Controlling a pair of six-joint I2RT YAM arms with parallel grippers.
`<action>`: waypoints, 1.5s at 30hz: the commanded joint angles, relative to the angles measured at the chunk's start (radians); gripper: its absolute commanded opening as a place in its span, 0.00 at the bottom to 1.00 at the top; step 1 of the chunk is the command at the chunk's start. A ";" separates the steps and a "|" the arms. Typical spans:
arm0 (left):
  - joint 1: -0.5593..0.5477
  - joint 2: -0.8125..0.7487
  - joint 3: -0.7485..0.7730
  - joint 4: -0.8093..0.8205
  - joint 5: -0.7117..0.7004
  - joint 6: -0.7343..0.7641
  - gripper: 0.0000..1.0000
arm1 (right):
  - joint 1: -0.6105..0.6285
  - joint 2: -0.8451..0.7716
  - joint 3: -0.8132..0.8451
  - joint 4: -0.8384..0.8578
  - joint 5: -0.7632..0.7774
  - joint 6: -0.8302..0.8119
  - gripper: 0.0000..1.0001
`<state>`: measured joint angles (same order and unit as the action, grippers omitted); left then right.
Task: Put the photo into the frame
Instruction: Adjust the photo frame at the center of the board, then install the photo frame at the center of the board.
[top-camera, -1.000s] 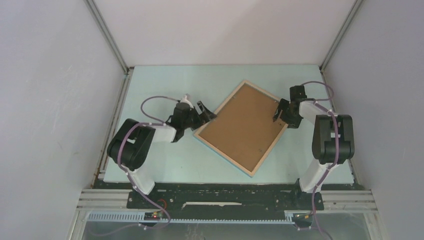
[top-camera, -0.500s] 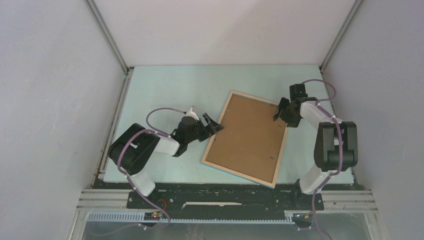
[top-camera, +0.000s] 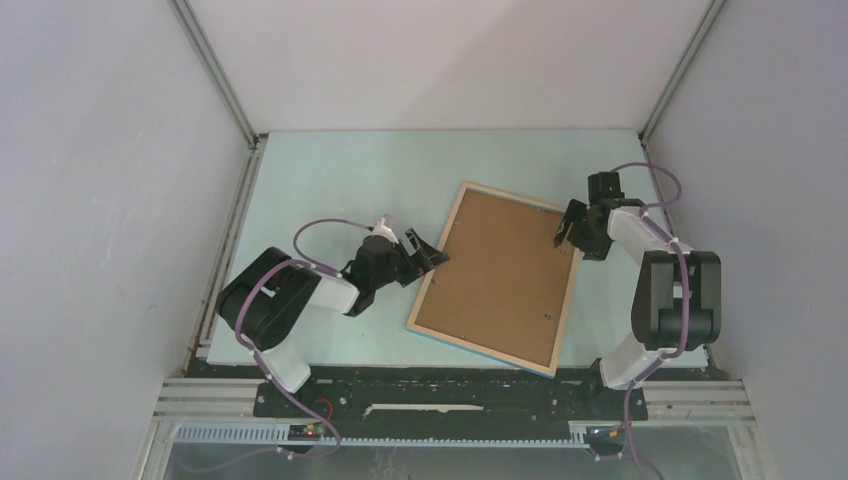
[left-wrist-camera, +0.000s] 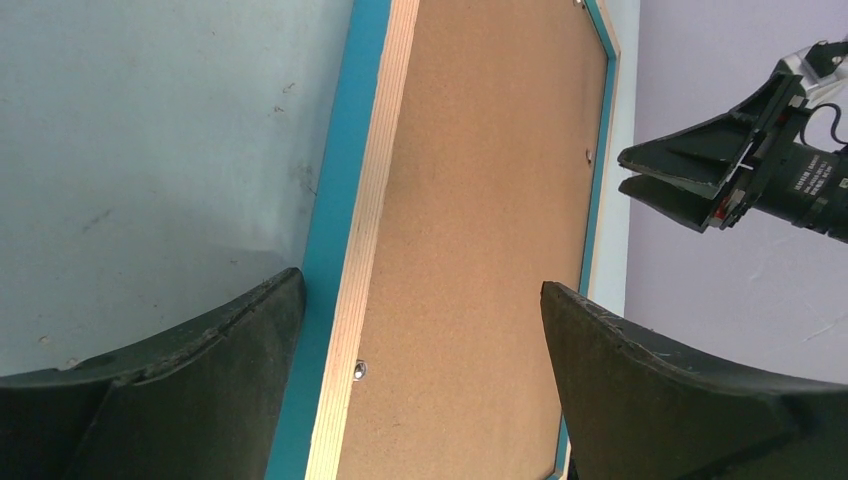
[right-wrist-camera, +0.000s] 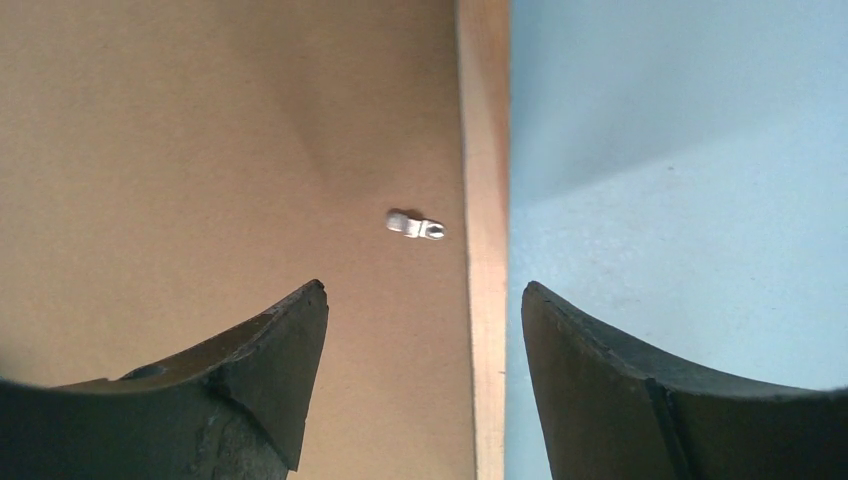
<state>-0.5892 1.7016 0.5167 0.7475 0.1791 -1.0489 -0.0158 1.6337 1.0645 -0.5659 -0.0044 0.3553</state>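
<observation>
The frame (top-camera: 480, 350) lies back-up on the table, its light wood rim (left-wrist-camera: 375, 200) edged in blue. A brown backing board (top-camera: 498, 275) fills it. The photo is hidden or out of view. My left gripper (top-camera: 436, 254) is open at the frame's left long side. In the left wrist view that gripper (left-wrist-camera: 420, 283) straddles the rim, one finger over the table and one over the board. My right gripper (top-camera: 563, 230) is open at the upper right side. In the right wrist view it (right-wrist-camera: 423, 286) spans the wood rim (right-wrist-camera: 485, 150), holding nothing.
A small metal tab (right-wrist-camera: 415, 225) sits on the backing board (right-wrist-camera: 200, 150) close to the rim, and another fastener (left-wrist-camera: 360, 370) shows near the left rim. Grey walls enclose the pale blue table (top-camera: 330, 180) on three sides. The frame's lower corner is near the front edge.
The frame has turned counter-clockwise from a diamond pose to nearly upright, mostly in the first half second. The left gripper followed its edge down; the right gripper shifted slightly right.
</observation>
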 joint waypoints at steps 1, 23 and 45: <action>-0.004 -0.010 -0.026 0.024 0.024 -0.016 0.93 | -0.039 0.008 -0.017 0.018 0.015 -0.020 0.77; 0.010 0.007 -0.036 0.067 0.045 -0.028 0.93 | -0.050 0.085 -0.026 0.088 -0.028 -0.021 0.60; 0.026 0.027 -0.073 0.178 0.069 -0.076 0.93 | -0.048 0.156 -0.004 0.138 -0.017 0.093 0.29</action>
<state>-0.5671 1.7206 0.4702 0.8600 0.2169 -1.1015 -0.0677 1.7412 1.0531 -0.5068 -0.0277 0.3847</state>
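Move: The right bar of the photo frame passes about 2 cm to the right of the right hand and 4 cm below it. A metal clip on the brown backing lies some 2 cm ahead, with no sideways offset, and the frame's centre about 16 cm left and 5 cm back. From the left hand, that stretch of right bar is roughly 30 cm right and 3 cm ahead. Right hand sinks about 3.5 cm, edging right, and narrows its fingers astride the frame's right bar. ##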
